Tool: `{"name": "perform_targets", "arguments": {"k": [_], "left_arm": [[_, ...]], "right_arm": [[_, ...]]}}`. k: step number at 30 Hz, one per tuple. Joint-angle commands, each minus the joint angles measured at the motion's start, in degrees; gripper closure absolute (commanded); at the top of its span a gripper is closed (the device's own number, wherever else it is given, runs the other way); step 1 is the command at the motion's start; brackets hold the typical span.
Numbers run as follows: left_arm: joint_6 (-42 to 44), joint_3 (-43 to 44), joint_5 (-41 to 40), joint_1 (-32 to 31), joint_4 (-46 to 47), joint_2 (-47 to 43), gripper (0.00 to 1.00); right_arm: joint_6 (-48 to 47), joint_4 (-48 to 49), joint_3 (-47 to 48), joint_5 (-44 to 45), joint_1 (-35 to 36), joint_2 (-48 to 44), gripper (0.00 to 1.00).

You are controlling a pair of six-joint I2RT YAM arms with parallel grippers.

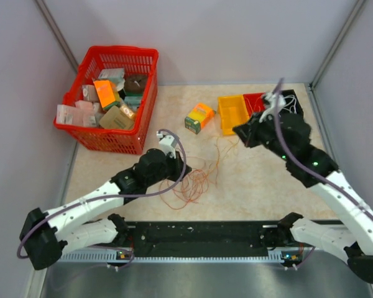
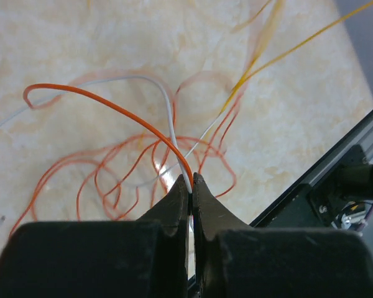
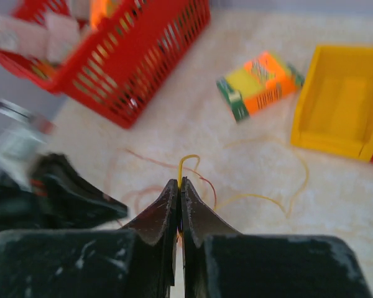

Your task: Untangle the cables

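The cables point(image 1: 196, 180) lie as a loose tangle of thin orange-red loops on the table, with yellow strands trailing toward the right. My left gripper point(image 1: 176, 174) is at the tangle's left edge. In the left wrist view it point(image 2: 191, 180) is shut on an orange cable point(image 2: 112, 107) and a white cable point(image 2: 165, 93), both lifted off the surface. My right gripper point(image 1: 239, 132) hangs above the table right of the tangle. In the right wrist view it point(image 3: 179, 182) is shut on a yellow cable point(image 3: 185, 160), which curls out of its tips.
A red basket point(image 1: 148, 93) of packets stands at the back left. An orange, yellow and green box point(image 1: 199, 117) lies mid-table. A yellow bin point(image 1: 232, 113), a red bin point(image 1: 255, 102) and a black bin point(image 1: 293, 102) sit at the back right. A black rail point(image 1: 199, 239) runs along the near edge.
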Motion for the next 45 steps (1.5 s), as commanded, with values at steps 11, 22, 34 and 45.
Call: {"name": "perform_targets", "arguments": {"k": [11, 22, 34, 45], "left_arm": [[-2.3, -5.4, 0.1, 0.3, 3.6, 2.3, 0.99], [9.0, 6.1, 9.3, 0.3, -4.8, -3.6, 0.25], [6.8, 8.3, 18.1, 0.3, 4.3, 1.2, 0.3], [2.8, 4.9, 25.1, -0.2, 11.7, 6.1, 0.23]], "right_arm": [[-10.4, -12.7, 25.7, 14.9, 0.6, -5.9, 1.0], [-12.0, -13.1, 32.5, 14.4, 0.6, -5.9, 1.0], [-17.1, -6.9, 31.4, 33.8, -0.3, 1.9, 1.0], [-12.8, 3.3, 29.5, 20.6, -21.4, 17.2, 1.0]]}}
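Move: The red bin, towards which the yellow cable is being taken, stands about 33 cm ahead of the right hand, 16 cm to its right and 27 cm below. The yellow bin lies some 31 cm ahead and 4 cm right, the black bin 34 cm ahead and 30 cm right, both at that same depth. The orange cable tangle lies under the left hand, about 1 cm ahead, not to either side, some 19 cm down. The yellow cable, still pinched in the right fingers, is drawn up some 20 cm and to the right out of the orange tangle, then carried forward about 15 cm and slightly down towards the red bin, the hand turning clockwise. The orange and white strands in the left fingers are lowered about 7 cm and let go as the gripper opens wide; the empty hand rises past its starting height, then shifts right. ##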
